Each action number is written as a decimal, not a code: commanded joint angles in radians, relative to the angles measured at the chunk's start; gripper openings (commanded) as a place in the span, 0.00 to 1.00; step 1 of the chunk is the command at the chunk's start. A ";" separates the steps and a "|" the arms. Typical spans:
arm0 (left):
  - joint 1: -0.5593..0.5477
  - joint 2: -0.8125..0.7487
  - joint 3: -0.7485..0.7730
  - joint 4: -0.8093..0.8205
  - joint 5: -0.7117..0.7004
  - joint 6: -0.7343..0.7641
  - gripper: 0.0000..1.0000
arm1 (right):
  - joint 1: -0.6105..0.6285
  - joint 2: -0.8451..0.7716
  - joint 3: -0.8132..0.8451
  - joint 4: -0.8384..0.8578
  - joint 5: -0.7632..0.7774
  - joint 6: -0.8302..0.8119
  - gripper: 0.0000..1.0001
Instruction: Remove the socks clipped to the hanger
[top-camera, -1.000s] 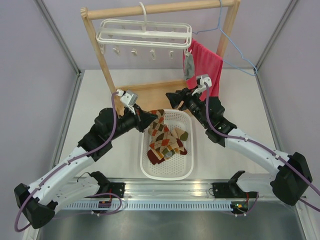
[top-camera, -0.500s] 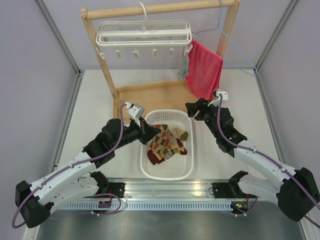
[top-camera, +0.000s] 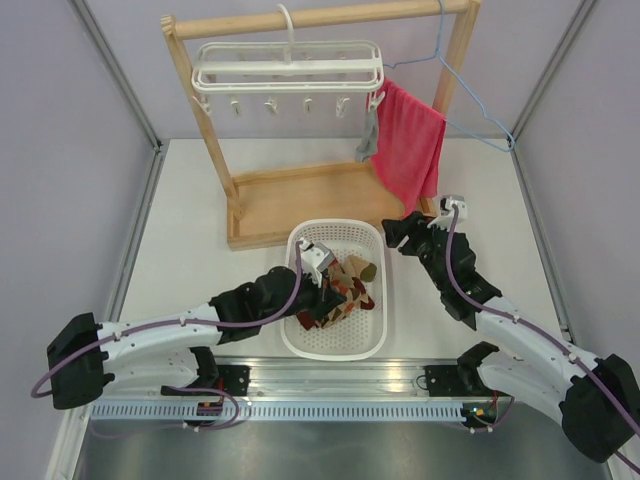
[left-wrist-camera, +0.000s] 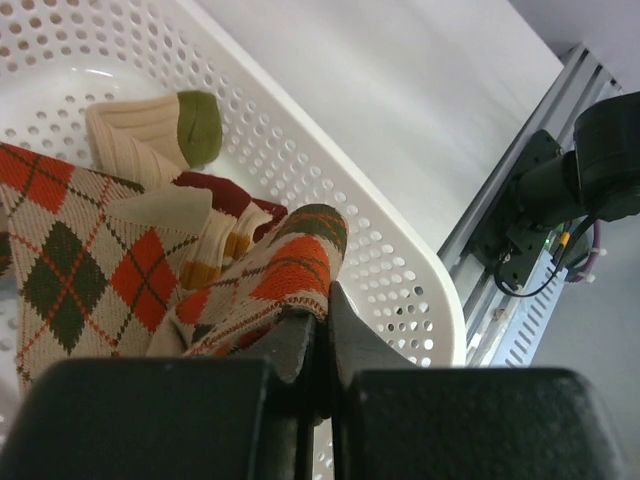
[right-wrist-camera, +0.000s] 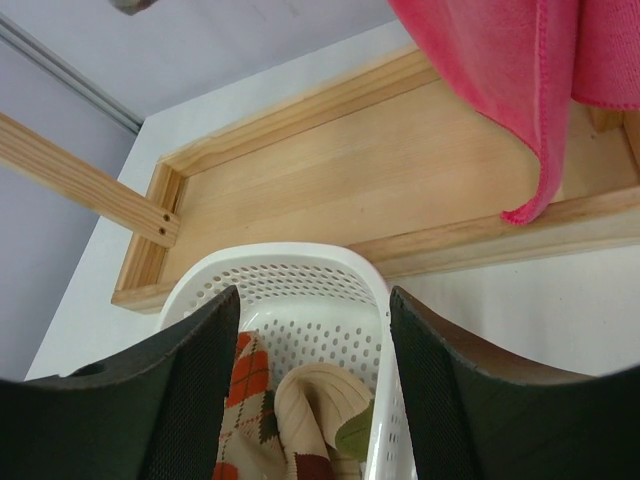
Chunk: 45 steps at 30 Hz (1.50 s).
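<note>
The white hanger (top-camera: 288, 68) hangs from the wooden rack's top bar, its clips dangling. One grey sock (top-camera: 368, 138) stays clipped at its right end, next to the pink towel (top-camera: 408, 140). Several argyle and striped socks (top-camera: 345, 285) lie in the white basket (top-camera: 352, 345). My left gripper (top-camera: 333, 286) is above the basket, shut on the edge of an argyle sock (left-wrist-camera: 285, 285) beside the basket wall (left-wrist-camera: 400, 255). My right gripper (top-camera: 398, 236) hovers open and empty over the basket's far right corner (right-wrist-camera: 300, 255), well below the grey sock.
The rack's wooden base tray (right-wrist-camera: 380, 170) lies just beyond the basket. The towel's lower corner (right-wrist-camera: 520, 190) hangs over the tray's front rail. A thin blue wire hanger (top-camera: 478, 95) hangs at the rack's right post. An aluminium rail (left-wrist-camera: 500, 290) runs along the near table edge.
My left gripper has carried the argyle sock back and down over the basket. My right gripper has drawn back and down from the grey sock, which stays clipped.
</note>
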<state>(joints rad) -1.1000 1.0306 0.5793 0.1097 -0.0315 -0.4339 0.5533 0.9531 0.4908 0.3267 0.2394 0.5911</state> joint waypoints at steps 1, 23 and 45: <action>-0.038 0.029 -0.010 0.079 -0.093 -0.049 0.02 | -0.006 -0.037 -0.034 0.017 0.023 0.036 0.66; -0.127 0.005 0.047 -0.150 -0.593 -0.167 1.00 | -0.015 -0.082 -0.098 -0.011 0.038 0.038 0.67; 0.137 0.104 0.376 0.192 -0.408 0.082 1.00 | -0.049 -0.125 -0.132 -0.003 -0.014 0.050 0.67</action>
<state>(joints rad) -0.9852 1.0889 0.8845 0.1310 -0.6018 -0.4576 0.5129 0.8486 0.3683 0.2981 0.2398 0.6270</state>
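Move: The argyle sock is pinched in the left fingers, its lower part already on the sock pile; the pile's middle lies about 5 cm ahead of that hand, 1 cm to its left and 10 cm below. The olive-toed sock is some 12 cm ahead, 4 cm right, equally low; the basket's right rim runs level with the hand, 11 cm to its right and about 6 cm lower. From the right hand the pile is about 12 cm back, 15 cm left, 13 cm below. The argyle sock's pinched end is carried about 7 cm down into the basket and let go as the left fingers spring wide open near the bottom. The emptied left hand then climbs some 20 cm and goes about 13 cm forward and slightly left to over the basket's far part, swinging nearly 40 degrees counter-clockwise to face the hanger. The right hand meanwhile eases about 3 cm down and a little right, fingers still part open. ##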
